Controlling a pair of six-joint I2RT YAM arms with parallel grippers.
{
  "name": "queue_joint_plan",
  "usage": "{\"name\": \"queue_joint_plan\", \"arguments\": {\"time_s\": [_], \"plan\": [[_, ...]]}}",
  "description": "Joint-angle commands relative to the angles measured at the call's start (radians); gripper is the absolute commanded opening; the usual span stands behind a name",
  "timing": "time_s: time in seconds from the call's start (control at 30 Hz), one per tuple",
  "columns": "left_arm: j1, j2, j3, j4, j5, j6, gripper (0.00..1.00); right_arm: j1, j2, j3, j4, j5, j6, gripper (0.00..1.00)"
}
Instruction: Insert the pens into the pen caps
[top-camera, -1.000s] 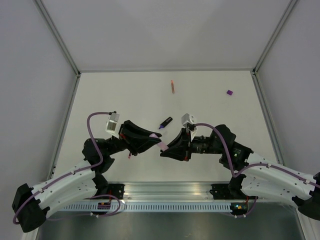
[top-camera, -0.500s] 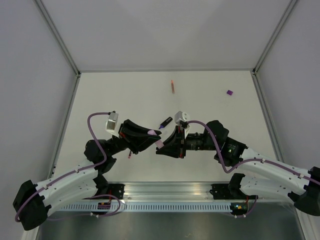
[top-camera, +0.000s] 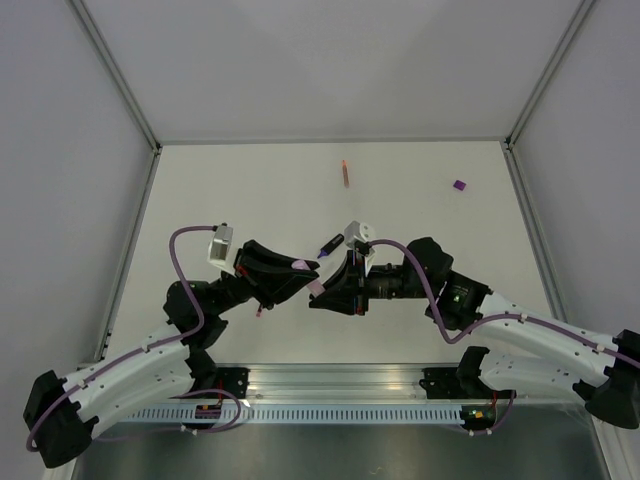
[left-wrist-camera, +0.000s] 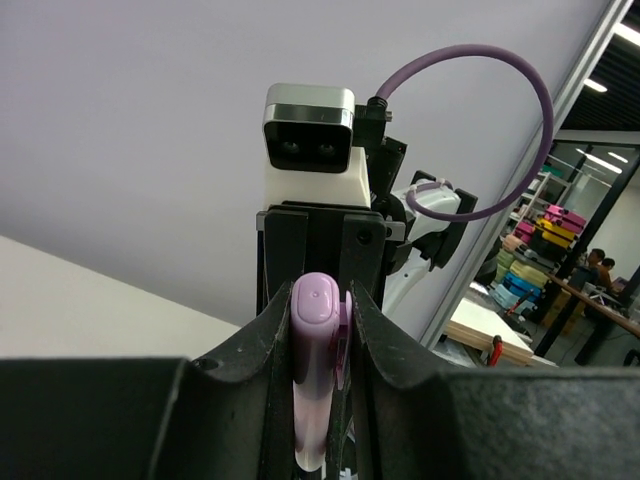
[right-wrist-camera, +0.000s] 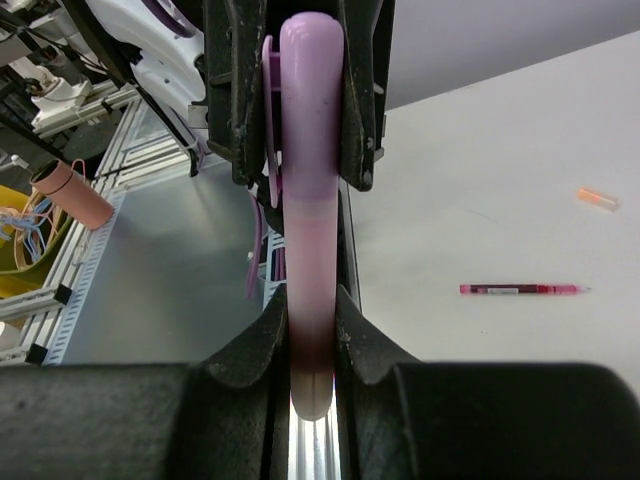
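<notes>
A pale pink-lilac pen (right-wrist-camera: 308, 250) is held above the table between both grippers. My right gripper (right-wrist-camera: 310, 300) is shut on its pale barrel. My left gripper (left-wrist-camera: 322, 300) is shut on the lilac cap (left-wrist-camera: 315, 320), which has a clip on one side. In the right wrist view the cap (right-wrist-camera: 310, 100) meets the barrel with no gap showing. From above, the left gripper (top-camera: 305, 278) and right gripper (top-camera: 318, 292) almost touch tip to tip. A black purple-tipped marker (top-camera: 331, 243), an orange pen (top-camera: 346, 173) and a purple cap (top-camera: 458, 185) lie on the table (top-camera: 230, 190).
A thin red pen (right-wrist-camera: 522, 289) and an orange cap (right-wrist-camera: 597, 198) lie on the white surface in the right wrist view. Grey walls with metal posts close in the table on three sides. A slotted metal rail (top-camera: 340, 412) runs along the near edge by the arm bases.
My right gripper has moved left and slightly up toward the left gripper. The two sets of fingertips, which had a small gap before, still have one now. The left arm has barely shifted.
</notes>
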Motion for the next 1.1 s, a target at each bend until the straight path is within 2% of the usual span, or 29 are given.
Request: {"name": "queue_joint_plan", "arguments": {"time_s": [0.0,0.03,0.07,0.13,0.2,0.23,0.43,0.77,1.07], "plan": [[-0.038,-0.07,-0.009,-0.348,0.087,0.002,0.25,-0.024,-0.035,0.008,0.322,0.068,-0.02,0.0],[-0.038,-0.094,0.007,-0.373,0.068,0.015,0.27,-0.023,-0.038,-0.021,0.324,0.06,-0.02,0.0],[-0.038,-0.136,0.016,-0.416,0.038,0.019,0.36,-0.022,-0.04,-0.03,0.319,0.059,-0.022,0.0],[-0.038,-0.167,0.045,-0.457,0.016,0.041,0.43,-0.022,-0.047,-0.05,0.318,0.059,-0.022,0.0],[-0.038,-0.203,0.064,-0.522,-0.012,0.061,0.55,-0.022,-0.051,-0.06,0.327,0.053,-0.019,0.0],[-0.038,-0.211,0.08,-0.54,-0.018,0.068,0.65,-0.022,-0.052,-0.061,0.327,0.05,-0.014,0.0],[-0.038,-0.268,0.123,-0.661,-0.061,0.107,0.82,-0.021,-0.052,-0.061,0.327,0.019,0.007,0.0],[-0.038,-0.271,0.229,-0.844,-0.153,0.225,0.85,-0.021,-0.055,-0.078,0.33,0.008,0.018,0.0],[-0.038,-0.224,0.386,-0.91,-0.277,0.331,0.87,-0.022,-0.014,-0.081,0.327,-0.015,0.032,0.0]]}}
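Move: The pink pen, already capped and slanting up to the left, is gripped at both ends. Its middle is about 3 cm right of the left hand, 1 cm back and 3 cm below; from the right hand it is 3 cm left, 1 cm ahead and 3 cm up. On the table some 36 cm below the left hand, the red pen lies 18 cm ahead and 15 cm left, the black marker 37 cm ahead and 4 cm right. Left fingers spread off the capped pen, drawing some 4 cm left; right keeps hold, rising about 3 cm. ##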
